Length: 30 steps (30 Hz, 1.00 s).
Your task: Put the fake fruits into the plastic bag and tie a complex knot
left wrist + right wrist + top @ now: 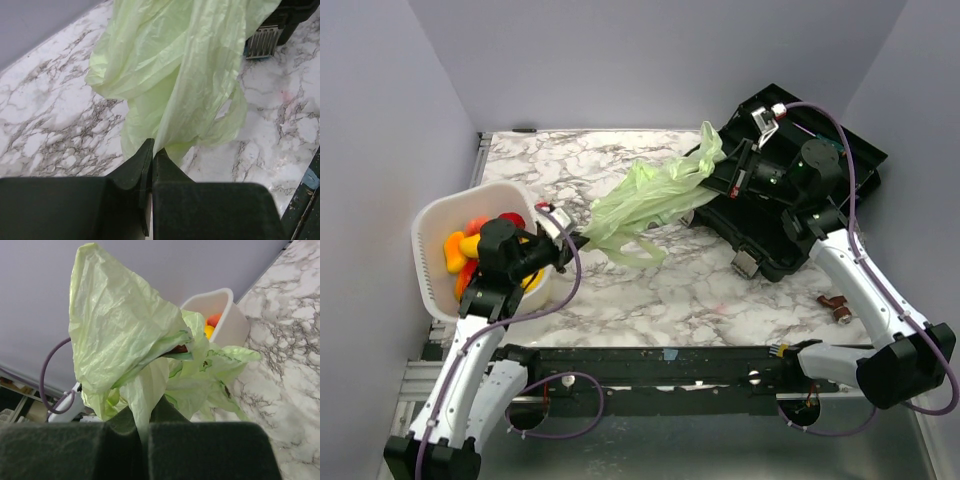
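The pale green plastic bag (650,198) hangs stretched above the marble table between my two grippers. My left gripper (582,240) is shut on its near-left end; in the left wrist view (154,151) the film (175,75) runs up from the closed jaws. My right gripper (718,170) is shut on the far-right end; in the right wrist view (150,412) the bag (120,330) bunches above the jaws. The fake fruits (468,250), yellow, orange and red, lie in the white basket (435,225) at left, also in the right wrist view (212,322). No knot shows.
A black case (790,190) lies open at the right back under my right arm. A small brown piece (835,305) sits on the table near the right front. The marble table (670,300) ends at a dark front rail.
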Tool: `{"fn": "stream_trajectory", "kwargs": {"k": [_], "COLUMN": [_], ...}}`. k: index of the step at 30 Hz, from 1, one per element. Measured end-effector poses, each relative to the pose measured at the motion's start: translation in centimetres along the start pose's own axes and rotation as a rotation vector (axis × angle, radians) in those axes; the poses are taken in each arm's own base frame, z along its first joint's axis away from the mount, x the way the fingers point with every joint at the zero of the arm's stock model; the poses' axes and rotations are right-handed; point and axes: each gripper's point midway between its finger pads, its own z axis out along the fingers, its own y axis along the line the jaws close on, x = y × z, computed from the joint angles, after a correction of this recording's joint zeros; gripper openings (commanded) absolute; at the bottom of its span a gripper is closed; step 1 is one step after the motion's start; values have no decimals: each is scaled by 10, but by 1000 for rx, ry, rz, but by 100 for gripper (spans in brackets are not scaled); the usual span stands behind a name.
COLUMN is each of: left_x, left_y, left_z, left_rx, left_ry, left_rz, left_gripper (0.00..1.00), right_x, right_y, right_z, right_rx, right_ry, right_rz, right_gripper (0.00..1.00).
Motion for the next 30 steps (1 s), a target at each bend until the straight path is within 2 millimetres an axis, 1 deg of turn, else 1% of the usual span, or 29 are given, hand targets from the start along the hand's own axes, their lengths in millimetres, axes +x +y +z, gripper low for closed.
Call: {"fn": "stream_trajectory", "kwargs": {"k": [2,3,8,13,14,15,16,17,18,19,20,21,22,25,26,27,28,30], "left_x": [0,1,13,17,14,12,9,5,-1,-7,-16,-27,-40,-78,-90,-97,-104,-112], "left_y": [-5,-7,-30,-40,-44,-51,-60,-72,-88,-98,-111,-119,-121,-113,-108,-104,-97,-78], "left_z": [-11,-14,-32,-40,-42,-43,-44,-46,-48,-51,-53,-54,-55,-54,-55,-54,-54,-50], "left_rx": [-2,-2,47,98,115,134,169,217,285,330,395,436,451,446,434,424,404,344], "left_ry": [-28,-33,-60,-22,-26,-33,-39,-45,-48,-48,-46,-42,-35,-34,-44,-47,-53,-53], "left_rz": [42,59,193,240,248,257,273,297,322,336,341,333,311,209,162,125,74,-18], "left_gripper": [0,0,0,0,5,25,47,67,74,78,79,80,80,81,84,88,97,98], "right_x": [4,5,11,14,15,15,15,15,14,15,18,20,21,22,23,24,26,30], "right_y": [-5,-8,-17,-25,-26,-28,-30,-32,-33,-33,-30,-27,-24,-8,-3,1,4,9], "right_z": [-1,-1,-2,-3,-3,-3,-4,-5,-6,-6,-7,-7,-8,-10,-11,-12,-13,-14], "right_rx": [9,13,28,38,39,39,39,33,20,-4,-37,-75,-101,-190,-215,-238,-258,-290], "right_ry": [9,11,26,38,38,32,24,13,-3,-12,-18,-22,-23,-14,-9,-3,6,24], "right_rz": [0,-3,-50,-136,-149,-168,-186,-205,-227,-246,-266,-289,-308,-392,-423,-454,-477,-515], "right_gripper": [1,1,1,1,1,1,1,1,1,1,1,1,1,1,1,1,1,1]}}
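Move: Between the two hands the green plastic bag is stretched, its lower end still pinched in the left fingertips, its upper end in the right. Its middle lies about 13 cm right, 3 cm ahead and 5 cm above the left hand, and some 13 cm left, 2 cm back and 10 cm below the right. The white fruit basket is roughly 25 cm left of the left hand, 8 cm farther out and 18 cm lower. The black case lies about 20 cm right, 18 cm ahead and 35 cm below the right hand. Drawing back about 7 cm with its fingers still shut, the left hand then opens wide to let go of the bag's end, going on back and a little right, then rising roughly 11 cm and easing some 4 cm forward as the wrist turns clockwise. The right hand keeps its pinch, sinks about 3 cm, then comes back 4 cm and partway up while rolling some 35 degrees. ##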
